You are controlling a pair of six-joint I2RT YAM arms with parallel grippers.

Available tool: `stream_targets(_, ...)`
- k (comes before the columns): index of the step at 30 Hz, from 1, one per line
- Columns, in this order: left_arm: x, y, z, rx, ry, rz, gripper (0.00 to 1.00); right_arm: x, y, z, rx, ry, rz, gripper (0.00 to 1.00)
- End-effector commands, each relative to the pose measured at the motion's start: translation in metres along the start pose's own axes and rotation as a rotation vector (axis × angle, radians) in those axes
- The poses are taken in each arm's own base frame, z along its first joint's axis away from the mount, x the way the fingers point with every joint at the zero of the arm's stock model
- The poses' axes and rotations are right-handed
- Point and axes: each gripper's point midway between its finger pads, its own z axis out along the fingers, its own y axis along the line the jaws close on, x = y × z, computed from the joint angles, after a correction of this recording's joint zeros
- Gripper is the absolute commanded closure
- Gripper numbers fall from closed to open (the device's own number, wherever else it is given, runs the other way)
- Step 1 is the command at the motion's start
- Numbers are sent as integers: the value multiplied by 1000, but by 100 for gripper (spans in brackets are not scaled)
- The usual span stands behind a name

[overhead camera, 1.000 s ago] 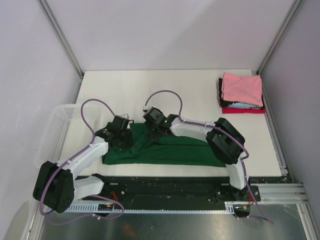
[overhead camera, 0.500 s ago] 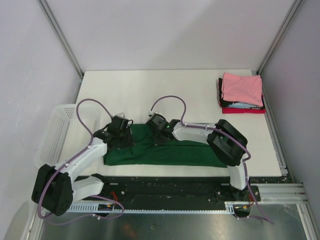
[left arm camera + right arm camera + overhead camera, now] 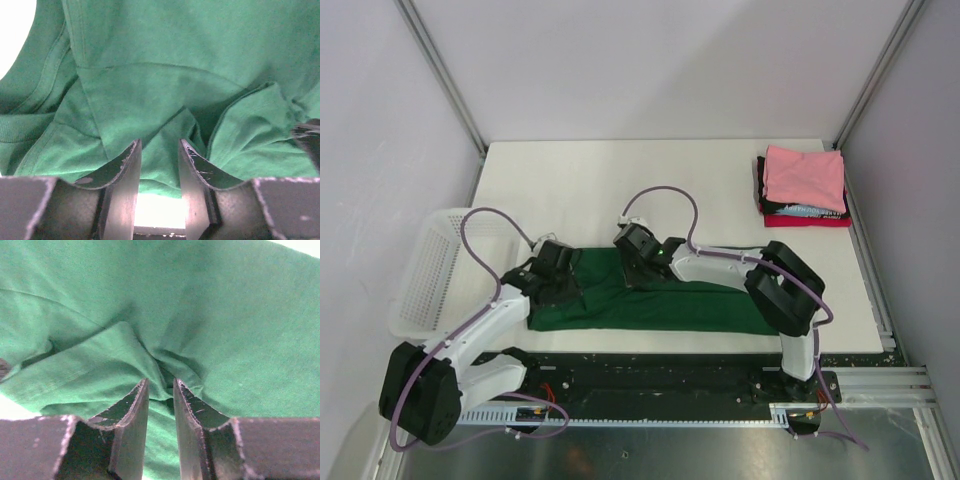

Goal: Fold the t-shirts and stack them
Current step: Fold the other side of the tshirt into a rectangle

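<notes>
The dark green t-shirt point(image 3: 665, 305) lies in a long band near the table's front edge. My left gripper point(image 3: 563, 280) is down on its left end. In the left wrist view the gripper point(image 3: 160, 145) has a narrow gap with the shirt's edge point(image 3: 160, 170) in it. My right gripper point(image 3: 633, 268) is over the shirt near the middle. In the right wrist view it point(image 3: 161, 384) is slightly open at a bunched ridge of the green cloth point(image 3: 150, 357). A folded stack sits far right: pink t-shirt point(image 3: 804, 176) on top, black and red below.
A white mesh basket point(image 3: 423, 272) stands off the table's left edge, beside my left arm. Metal frame posts rise at the back corners. Bare white tabletop point(image 3: 620, 185) lies beyond the green shirt.
My left gripper has shifted slightly left and my right one slightly right over the shirt. The cloth near its far left edge has barely changed.
</notes>
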Motion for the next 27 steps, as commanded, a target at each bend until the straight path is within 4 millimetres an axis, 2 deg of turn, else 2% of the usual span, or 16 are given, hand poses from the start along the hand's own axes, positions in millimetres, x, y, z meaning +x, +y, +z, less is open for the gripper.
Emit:
stream_targets(1, 4, 9, 3, -35, -10, -34, 62, -45, 22, -29, -82, -160, -46, 68)
stream_targets(4, 6, 11, 5, -43, 0, -32, 64, -55, 32, -29, -115, -187, -90, 68)
stream_targets(7, 5, 9, 3, -38, -6, -34, 65, -58, 39, -19, -132, -176, -144, 68)
stream_targets(14, 1, 8, 1, -26, -16, -29, 65, -52, 50, 12, -148, -120, -240, 68)
stream_targets(18, 3, 8, 1, -24, -11, -22, 65, -50, 48, 24, -114, -96, -266, 68)
stream_targets(24, 2, 8, 1, -21, -7, -19, 64, -47, 44, 29, -94, -82, -273, 68)
stream_targets(27, 3, 7, 2, -24, 2, -12, 62, -45, 43, 25, -91, -79, -265, 77)
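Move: The flap edge of the folded-over sleeve lies about 3 cm ahead of the right gripper, 5 cm to its left and roughly 1 cm lower; the shirt's far edge runs some 6 cm beyond that. A small pointed fold sits about 2 cm ahead and 12 cm left of the right gripper. From the left gripper, the same flap edge is some 4 cm forward and 9 cm to the right. Hop the right gripper off the spot it has just left: lift it nearly 4 cm while carrying it about 5 cm left and 3 cm forward, then drop it back down with its part-open fingertips astride the sleeve's flap edge, turning the wrist some 15 degrees counter-clockwise. Settle the left gripper 1 cm down and back, then hold it there, still open. ##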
